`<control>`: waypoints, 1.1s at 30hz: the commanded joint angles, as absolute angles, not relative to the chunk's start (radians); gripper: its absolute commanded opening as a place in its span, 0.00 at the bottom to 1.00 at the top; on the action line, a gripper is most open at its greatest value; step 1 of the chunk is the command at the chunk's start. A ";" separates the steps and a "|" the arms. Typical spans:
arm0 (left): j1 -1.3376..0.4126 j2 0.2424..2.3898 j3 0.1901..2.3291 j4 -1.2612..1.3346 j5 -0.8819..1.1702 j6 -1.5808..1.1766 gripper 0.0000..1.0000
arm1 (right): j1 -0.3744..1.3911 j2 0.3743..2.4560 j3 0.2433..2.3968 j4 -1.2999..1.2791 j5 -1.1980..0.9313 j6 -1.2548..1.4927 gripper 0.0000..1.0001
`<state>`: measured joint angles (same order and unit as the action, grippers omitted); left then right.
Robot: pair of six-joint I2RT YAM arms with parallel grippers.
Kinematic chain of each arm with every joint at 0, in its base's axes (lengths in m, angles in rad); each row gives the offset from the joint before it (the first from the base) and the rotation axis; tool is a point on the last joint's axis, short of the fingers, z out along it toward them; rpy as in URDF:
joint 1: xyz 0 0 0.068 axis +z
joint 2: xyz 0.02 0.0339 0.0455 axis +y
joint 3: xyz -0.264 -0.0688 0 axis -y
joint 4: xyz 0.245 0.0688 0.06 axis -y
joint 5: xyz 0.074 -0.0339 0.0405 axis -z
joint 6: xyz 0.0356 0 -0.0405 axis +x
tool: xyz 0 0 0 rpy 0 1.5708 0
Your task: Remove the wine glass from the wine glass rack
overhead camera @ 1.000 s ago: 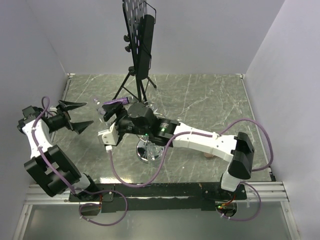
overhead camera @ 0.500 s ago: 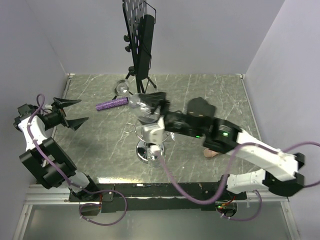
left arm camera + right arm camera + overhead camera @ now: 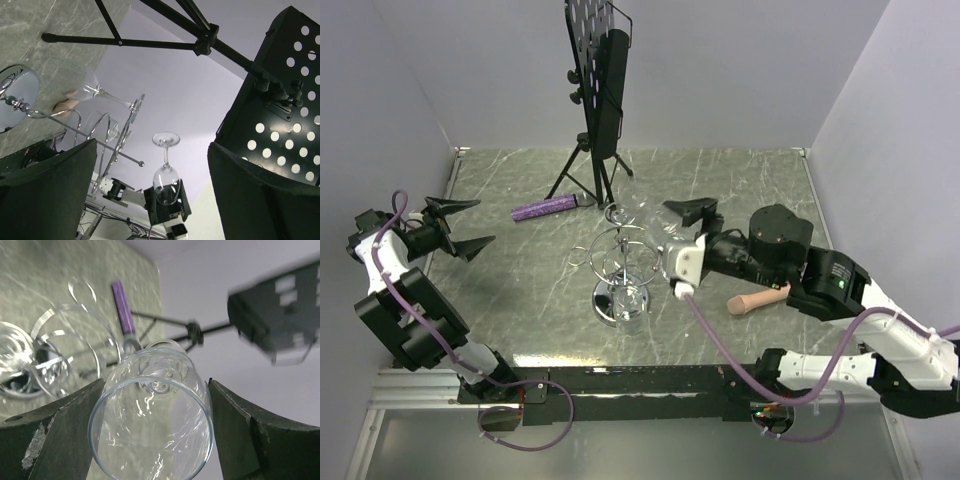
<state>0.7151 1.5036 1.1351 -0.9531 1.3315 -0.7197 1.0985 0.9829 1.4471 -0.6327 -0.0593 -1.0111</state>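
Observation:
The wine glass rack (image 3: 618, 262) is a chrome wire stand on a round shiny base (image 3: 612, 308) at mid-table. My right gripper (image 3: 672, 228) sits just behind and right of the rack's ring, shut on the bowl of a clear wine glass (image 3: 645, 212). In the right wrist view the wine glass (image 3: 152, 415) fills the space between both fingers, rim toward the camera. In the left wrist view this glass (image 3: 166, 172) hangs apart from the rack's wire arms (image 3: 107, 137). Another glass (image 3: 85, 86) hangs on the rack. My left gripper (image 3: 485, 222) stands open and empty at the far left.
A black perforated music stand (image 3: 600, 80) on a tripod stands at the back, behind the rack. A purple cylinder (image 3: 545, 209) lies on the marble table left of the rack. A beige rod (image 3: 757, 299) lies under the right arm. Walls close in on three sides.
The right arm swung from the rack's left side over to its right, carrying the wine glass along. The left gripper drew back slightly to the left and stayed open.

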 commanded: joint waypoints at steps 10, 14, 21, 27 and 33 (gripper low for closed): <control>0.721 1.545 1.176 -0.966 1.289 -0.669 0.94 | 0.582 1.066 1.589 -0.569 -0.083 -0.724 0.58; 0.718 1.581 1.244 -1.020 1.198 -0.562 0.93 | 0.416 1.172 1.641 -0.587 -0.145 -0.582 0.58; 0.658 1.637 1.374 -1.109 0.988 -0.349 0.95 | 0.206 1.344 1.655 -0.542 -0.247 -0.413 0.57; 0.548 1.585 1.384 -1.039 0.865 -0.273 0.96 | 0.054 1.449 1.609 -0.453 -0.333 -0.321 0.57; 0.448 1.508 1.315 -0.893 0.766 -0.242 1.00 | -0.038 1.514 1.549 -0.381 -0.357 -0.296 0.57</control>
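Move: Far out on the right, some 30 cm ahead, 22 cm right and 40 cm below the right hand, which already holds the wine glass by its bowl, is the open table. The rack stands about 9 cm ahead, 8 cm left and 28 cm below; the glass hanging on its right side is 9 cm ahead, 4 cm right and 25 cm below. A pink stick lies 10 cm ahead, 27 cm right. From the left hand the open spot is about 16 cm ahead, 57 cm right. Swinging the held glass away from the rack, the right arm goes forward and right towards the open far-right table, nearly level at first, then sinking by about 12 cm. Its wrist turns some 60 degrees clockwise and tips down, fingers keeping their grip on the bowl. The empty left hand, open, sinks about 5 cm, eases forward and rolls its left side up. ##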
